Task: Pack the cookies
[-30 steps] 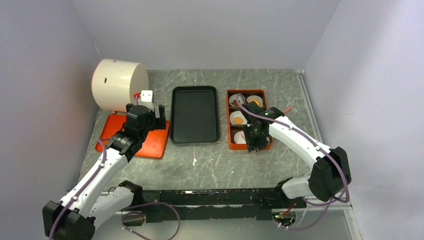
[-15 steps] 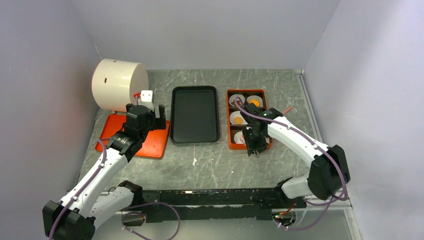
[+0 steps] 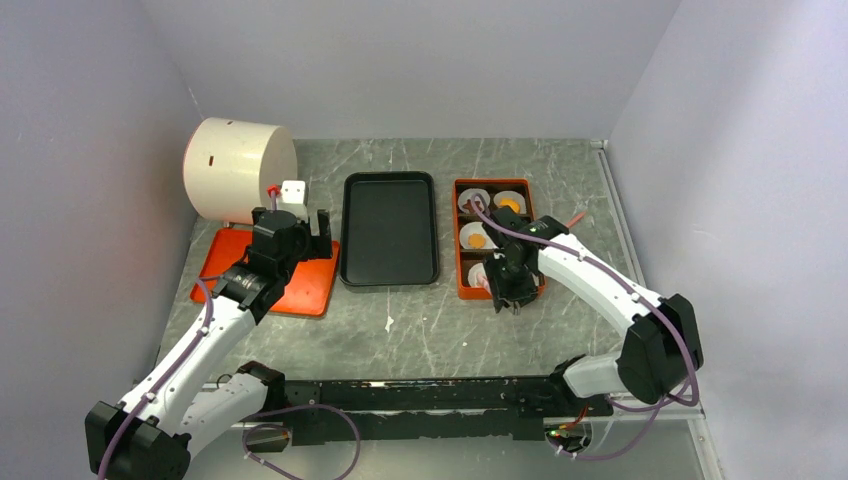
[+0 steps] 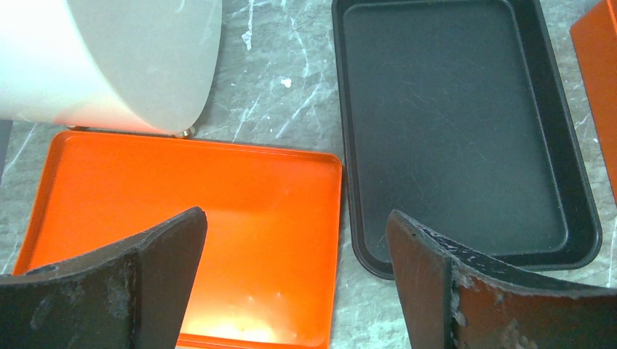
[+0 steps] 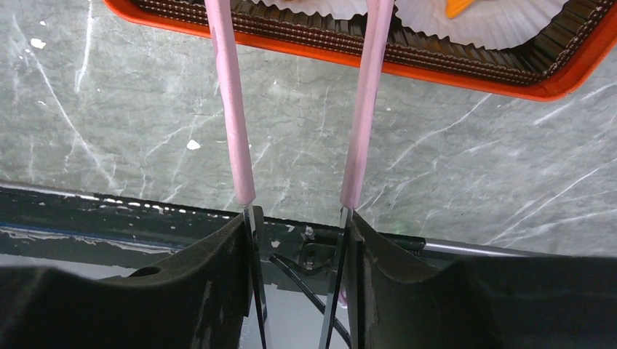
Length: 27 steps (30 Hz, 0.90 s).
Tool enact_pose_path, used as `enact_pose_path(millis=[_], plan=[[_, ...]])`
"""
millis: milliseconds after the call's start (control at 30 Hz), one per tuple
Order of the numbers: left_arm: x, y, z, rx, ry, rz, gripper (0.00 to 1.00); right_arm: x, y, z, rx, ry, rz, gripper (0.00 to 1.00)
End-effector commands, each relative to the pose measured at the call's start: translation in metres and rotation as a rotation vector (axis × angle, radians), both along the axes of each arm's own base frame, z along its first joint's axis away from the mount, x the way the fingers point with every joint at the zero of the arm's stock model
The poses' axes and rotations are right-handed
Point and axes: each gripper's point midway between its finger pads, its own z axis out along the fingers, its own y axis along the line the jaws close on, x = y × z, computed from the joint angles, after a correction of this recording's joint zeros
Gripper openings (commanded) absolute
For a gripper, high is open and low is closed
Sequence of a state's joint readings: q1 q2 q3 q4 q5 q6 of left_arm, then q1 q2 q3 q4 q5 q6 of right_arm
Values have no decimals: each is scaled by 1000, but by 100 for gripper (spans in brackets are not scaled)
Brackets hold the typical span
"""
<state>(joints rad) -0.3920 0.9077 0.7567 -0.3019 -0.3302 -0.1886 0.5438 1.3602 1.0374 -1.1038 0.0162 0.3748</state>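
Note:
The cookies lie in white paper cups inside an orange box (image 3: 463,290); orange ones show in two cups (image 3: 478,241) (image 3: 510,206). One orange cookie (image 5: 458,6) shows at the top edge of the right wrist view. My right gripper (image 3: 510,287) (image 5: 298,225) hangs over the box's near end, shut on pink-sleeved metal tongs (image 5: 231,109). The tongs' arms stand apart and reach over the box rim (image 5: 466,76); their tips are cut off by the frame. My left gripper (image 3: 293,232) (image 4: 295,225) is open, empty, above an orange lid (image 4: 218,196).
A black tray (image 3: 390,228) (image 4: 451,123) lies between the orange lid (image 3: 300,290) and the box. A big white cylinder (image 3: 238,170) (image 4: 109,58) stands behind the lid. A thin orange object (image 3: 577,216) lies right of the box.
My right gripper has slid a little toward the box's near edge and its jaws have eased wider, letting the tongs' arms spread. The left arm has not moved.

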Motion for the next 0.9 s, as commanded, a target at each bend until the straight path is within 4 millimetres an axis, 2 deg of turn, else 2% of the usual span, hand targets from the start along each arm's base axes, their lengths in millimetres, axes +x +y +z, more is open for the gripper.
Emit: enact_pose_path(millis=[0, 200, 433, 600, 733, 867], plan=[[4, -1, 17, -30, -49, 6, 98, 9, 6, 26, 52, -76, 3, 46], [3, -1, 20, -35, -57, 8, 98, 24, 23, 51, 113, -195, 41, 43], [2, 0, 22, -41, -62, 13, 98, 23, 78, 59, 201, -317, 168, 43], [2, 0, 23, -46, -65, 16, 98, 15, 122, 54, 325, -386, 264, 43], [1, 0, 24, -54, -64, 17, 98, 4, 147, 38, 351, -435, 358, 43], [0, 2, 25, -61, -65, 31, 98, 15, 162, 24, 345, -535, 363, 43]])
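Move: The right hand, with the pink-tipped tongs still in its fingers, has the bare table before the black tray some 17 cm to its left, 6 back and 9 below. The orange box's middle is about 12 cm ahead and 2 left, the near-left cup 4 ahead and 5 left, the tray 14 ahead and 25 left. From the left hand that bare table lies roughly 20 cm back and 27 right, far below. The right hand keeps the tongs, lifts about 4 cm, then swings some 13 cm left, turning counter-clockwise and sinking. ##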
